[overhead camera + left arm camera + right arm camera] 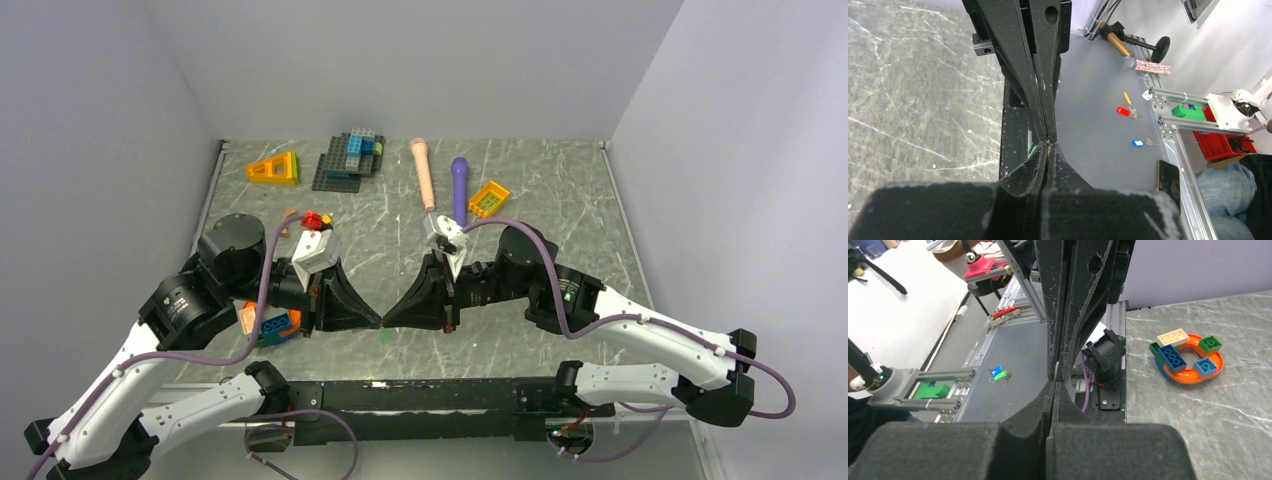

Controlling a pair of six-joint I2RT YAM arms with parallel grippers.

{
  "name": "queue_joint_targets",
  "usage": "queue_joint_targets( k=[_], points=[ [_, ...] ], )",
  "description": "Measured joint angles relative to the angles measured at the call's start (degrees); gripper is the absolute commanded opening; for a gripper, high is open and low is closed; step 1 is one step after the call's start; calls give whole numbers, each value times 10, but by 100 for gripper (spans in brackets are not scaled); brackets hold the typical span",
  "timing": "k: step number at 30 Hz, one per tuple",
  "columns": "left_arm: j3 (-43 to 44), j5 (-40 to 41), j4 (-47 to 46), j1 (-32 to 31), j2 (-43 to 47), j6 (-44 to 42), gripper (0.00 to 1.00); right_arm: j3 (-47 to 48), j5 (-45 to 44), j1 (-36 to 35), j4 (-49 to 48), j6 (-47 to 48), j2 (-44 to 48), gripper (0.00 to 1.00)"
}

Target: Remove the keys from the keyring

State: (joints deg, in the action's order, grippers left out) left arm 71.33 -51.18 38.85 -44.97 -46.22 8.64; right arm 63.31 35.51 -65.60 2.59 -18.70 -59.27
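My left gripper (377,322) and right gripper (389,320) meet tip to tip high above the table's near edge, both shut. A thin sliver of metal, the keyring (1056,371), shows edge-on where the tips meet. In the right wrist view it sits between the left gripper's fingers. From the left wrist the same metal (1048,141) is pinched at the right gripper's tips, just past my left gripper (1048,147). A green tag (384,336) hangs under the tips. Ring and keys cannot be told apart, as the fingers hide most of them.
An orange ring with bricks (268,325) lies by the left arm. At the back are an orange wedge (273,169), a brick stack (350,160), a peach handle (423,172), a purple handle (459,188) and a yellow piece (488,198). Tagged keys (1128,112) lie off the table.
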Motion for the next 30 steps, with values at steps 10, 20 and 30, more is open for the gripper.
queue_joint_targets(
  k=[10,20,30],
  points=[
    [11,87,29,0,-2,2,1,-3,-70,3,16,-4,0,0],
    [12,164,37,0,-6,13,0,-16,-145,3,12,-13,1,0],
    [13,211,39,0,-14,29,0,-20,-196,-1,13,-12,0,0]
  ],
)
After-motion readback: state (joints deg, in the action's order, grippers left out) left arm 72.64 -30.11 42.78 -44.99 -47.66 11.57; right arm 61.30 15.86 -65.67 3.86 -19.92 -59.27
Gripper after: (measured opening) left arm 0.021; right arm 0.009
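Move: Between the meeting tips of the two closed hands is the small metal of the keyring, about 1 cm to the left hand's right, level with it and no farther out. Its green tag hangs some 4 cm below the left hand, about 1 cm to the right. The orange block-covered ring lies on the table about 17 cm ahead of the left hand, 25 cm left and 35 cm below. From the right hand, the keyring is about 1 cm left, level. Swinging forward together, both hands carry the keyring about 6 cm out over the table and let it sink some 2 cm, their shut fingertips staying nose to nose on the small metal. The left hand turns counter-clockwise and the right clockwise, each some 20 degrees, so both sets of fingers swing from pointing slightly back to slightly forward; neither grip opens. ##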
